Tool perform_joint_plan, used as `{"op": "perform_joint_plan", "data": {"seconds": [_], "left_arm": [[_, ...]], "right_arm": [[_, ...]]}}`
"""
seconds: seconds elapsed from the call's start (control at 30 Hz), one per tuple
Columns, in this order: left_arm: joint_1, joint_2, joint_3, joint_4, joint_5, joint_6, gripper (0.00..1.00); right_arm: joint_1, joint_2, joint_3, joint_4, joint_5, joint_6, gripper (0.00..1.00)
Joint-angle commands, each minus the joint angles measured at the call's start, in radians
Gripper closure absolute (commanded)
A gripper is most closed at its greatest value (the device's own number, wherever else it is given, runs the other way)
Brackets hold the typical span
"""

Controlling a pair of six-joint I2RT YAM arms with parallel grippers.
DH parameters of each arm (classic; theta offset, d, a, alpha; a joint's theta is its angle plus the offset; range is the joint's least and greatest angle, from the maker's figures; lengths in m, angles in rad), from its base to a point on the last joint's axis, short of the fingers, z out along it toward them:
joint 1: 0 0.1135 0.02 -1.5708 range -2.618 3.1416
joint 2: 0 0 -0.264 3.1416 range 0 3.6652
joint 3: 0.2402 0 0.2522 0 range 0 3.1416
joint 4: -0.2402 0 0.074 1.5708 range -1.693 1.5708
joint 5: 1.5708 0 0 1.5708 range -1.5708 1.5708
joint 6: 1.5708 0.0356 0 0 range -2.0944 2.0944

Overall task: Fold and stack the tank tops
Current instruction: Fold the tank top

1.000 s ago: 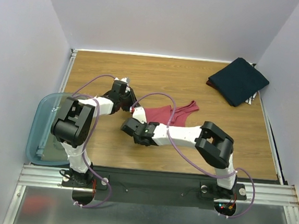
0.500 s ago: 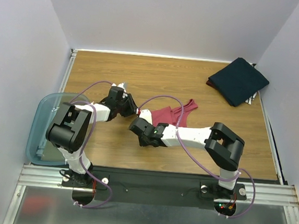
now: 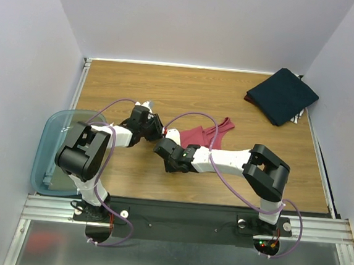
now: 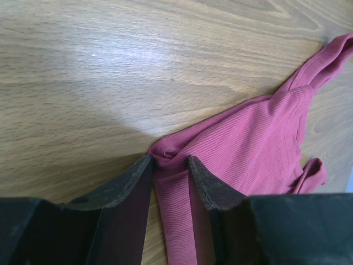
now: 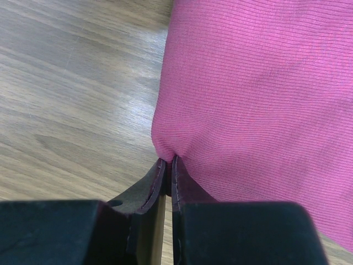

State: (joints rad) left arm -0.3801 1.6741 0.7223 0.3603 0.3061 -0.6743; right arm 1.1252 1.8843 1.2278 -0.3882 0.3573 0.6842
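The dusty red tank top [image 3: 196,135] lies crumpled mid-table, its straps [image 3: 226,125] pointing right. My left gripper [image 3: 160,131] is at its left corner, open, with a twisted bunch of the red cloth [image 4: 248,143] lying loosely between the parted fingers [image 4: 170,161]. My right gripper [image 3: 163,145] sits just in front of it, shut on the near left edge of the red tank top [image 5: 259,99], pinching a small fold at its tips [image 5: 169,161]. The navy tank top [image 3: 283,95] rests folded at the back right corner.
A translucent teal bin [image 3: 44,152] hangs over the table's left edge beside the left arm. A maroon edge and a white striped scrap [image 3: 296,118] peek from under the navy fold. Walls close the table at the back and on both sides.
The left jaws have widened around the red cloth. Both grippers and the cloth's left corner have shifted slightly right and nearer; the right elbow has swung right.
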Motion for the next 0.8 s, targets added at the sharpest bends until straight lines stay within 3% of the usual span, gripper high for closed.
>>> {"op": "perform_joint_plan", "data": {"seconds": [0.0,0.27,0.4,0.47,0.5,0.57,0.77], "left_arm": [[-0.006,-0.01,-0.021,-0.004,-0.053,-0.019,0.56],[-0.019,-0.001,-0.008,-0.03,-0.097,-0.042,0.55],[-0.034,0.026,0.011,-0.023,-0.102,-0.048,0.69],[-0.036,0.03,0.019,-0.02,-0.104,-0.054,0.8],[-0.034,0.023,0.025,-0.024,-0.11,-0.057,0.91],[-0.034,0.007,0.043,-0.044,-0.146,-0.061,1.0],[0.041,-0.117,0.072,-0.147,-0.22,-0.044,1.0]], "right_arm": [[-0.008,-0.039,-0.016,0.023,-0.007,-0.003,0.98],[-0.013,-0.05,-0.017,0.023,-0.006,-0.003,0.98],[-0.013,-0.045,-0.002,0.023,-0.015,-0.003,0.98],[-0.013,-0.04,0.015,0.023,-0.026,-0.006,0.99],[-0.013,-0.03,0.033,0.025,-0.04,-0.008,1.0],[-0.013,-0.018,0.059,0.026,-0.061,-0.009,1.0],[-0.005,0.051,0.199,0.043,-0.187,-0.002,1.0]]}}
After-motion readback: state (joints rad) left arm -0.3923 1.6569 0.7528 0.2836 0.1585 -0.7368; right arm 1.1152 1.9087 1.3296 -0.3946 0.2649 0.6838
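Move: The left hand, fingers half open, is already at the far left corner of the folded tank top, which lies about 1 cm ahead of, 1 cm to the right of and 1 cm below it. The shoulder straps spread roughly 22 cm to its right and 4 cm farther out. The near left corner, held shut in the right hand, is about 14 cm back and 3 cm to the left hand's right; from the right hand the far corner lies some 14 cm ahead and 3 cm left. Staying almost in place and sinking about half a centimetre, the left hand shuts its half-open fingers and pinches the far left corner, then eases forward and left, turning slightly counter-clockwise. The right hand keeps its hold on the near corner, waits for that grip, then starts off left by about 3 cm and up 2. ##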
